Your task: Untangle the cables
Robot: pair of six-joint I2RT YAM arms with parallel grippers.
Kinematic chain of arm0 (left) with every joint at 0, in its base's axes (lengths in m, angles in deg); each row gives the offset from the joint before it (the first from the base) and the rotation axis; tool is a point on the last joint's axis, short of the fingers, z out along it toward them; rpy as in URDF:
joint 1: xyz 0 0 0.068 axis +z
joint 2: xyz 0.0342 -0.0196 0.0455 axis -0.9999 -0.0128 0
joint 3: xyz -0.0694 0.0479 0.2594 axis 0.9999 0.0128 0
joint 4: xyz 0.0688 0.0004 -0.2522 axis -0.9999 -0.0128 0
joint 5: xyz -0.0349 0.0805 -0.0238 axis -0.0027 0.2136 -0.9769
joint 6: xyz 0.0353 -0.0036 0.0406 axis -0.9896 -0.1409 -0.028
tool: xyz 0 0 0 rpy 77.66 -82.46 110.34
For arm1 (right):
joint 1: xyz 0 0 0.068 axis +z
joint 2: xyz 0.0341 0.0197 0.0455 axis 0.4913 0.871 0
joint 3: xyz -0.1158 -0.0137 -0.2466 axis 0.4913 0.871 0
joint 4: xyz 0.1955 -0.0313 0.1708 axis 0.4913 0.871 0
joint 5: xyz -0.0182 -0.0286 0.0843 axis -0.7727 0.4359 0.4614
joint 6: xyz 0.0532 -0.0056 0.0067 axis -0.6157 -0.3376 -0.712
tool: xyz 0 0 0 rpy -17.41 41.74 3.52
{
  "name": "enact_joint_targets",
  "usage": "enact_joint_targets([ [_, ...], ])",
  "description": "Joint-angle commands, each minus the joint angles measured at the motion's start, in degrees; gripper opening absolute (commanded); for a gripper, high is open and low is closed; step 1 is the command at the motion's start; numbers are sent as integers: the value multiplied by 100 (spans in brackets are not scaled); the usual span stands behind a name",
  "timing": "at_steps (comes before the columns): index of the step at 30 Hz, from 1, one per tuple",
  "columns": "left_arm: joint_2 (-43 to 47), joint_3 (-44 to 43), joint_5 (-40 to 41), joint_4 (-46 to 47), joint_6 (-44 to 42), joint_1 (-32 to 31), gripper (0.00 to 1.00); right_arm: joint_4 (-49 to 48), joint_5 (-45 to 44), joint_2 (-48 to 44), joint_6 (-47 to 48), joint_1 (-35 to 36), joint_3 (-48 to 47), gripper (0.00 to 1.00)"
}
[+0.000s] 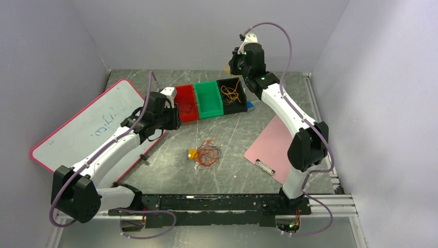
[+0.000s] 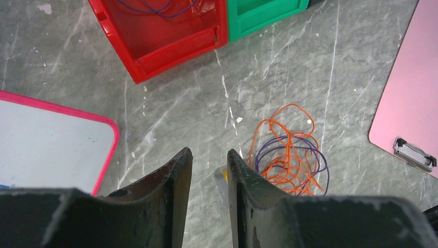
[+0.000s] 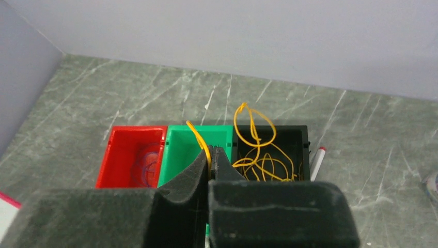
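Observation:
The cables [image 1: 207,153] lie on the table as a small tangle of orange and purple loops, with a yellow block [image 1: 192,153] at their left. The left wrist view shows the tangle [image 2: 289,155] just right of my left gripper [image 2: 209,155], which hovers open and holds nothing. That gripper [image 1: 176,117] hangs at the red bin's near edge. My right gripper [image 3: 212,150] is shut on a yellow cable [image 3: 199,137], raised above the bins. The cable's far part is not clearly traceable. My right gripper [image 1: 235,64] is high at the back.
Red bin [image 1: 187,103] holds a purple cable [image 3: 142,163], green bin [image 1: 209,98] sits in the middle, and black bin [image 1: 232,94] holds yellow cables [image 3: 263,160]. A whiteboard [image 1: 85,126] lies at left, a pink clipboard [image 1: 276,147] at right, a marker [image 3: 316,161] beside the black bin.

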Motion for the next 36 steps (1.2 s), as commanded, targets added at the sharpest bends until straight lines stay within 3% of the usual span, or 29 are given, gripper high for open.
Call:
enact_joint_targets([
  [1,102,39,-30,124,-83,56,37,-225,112,282,-32,-99,-59,0],
  [36,-38,17,-181,150,-90,161,36,-161,314,1906,-82,-227,534,0],
])
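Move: Nearly straight below the right hand, which still holds the yellow cable, is the black box it is taken to: about 2 cm ahead, 2 cm right and some 28 cm down. At about that depth, the green box is about 8 cm left, the marker 8 cm right and 3 cm ahead, and the blue cube 10 cm right and 3 cm back. From the left hand, the black box is about 20 cm ahead, 25 cm right and 13 cm lower. Sinking some 20 cm almost straight down towards the black box, the right hand lowers the hanging yellow cable into it, with only a small forward drift of about 2 cm near the start. Its wrist tips the fingers roughly 20 degrees further down on the way, and they stay shut on the cable's upper part. ##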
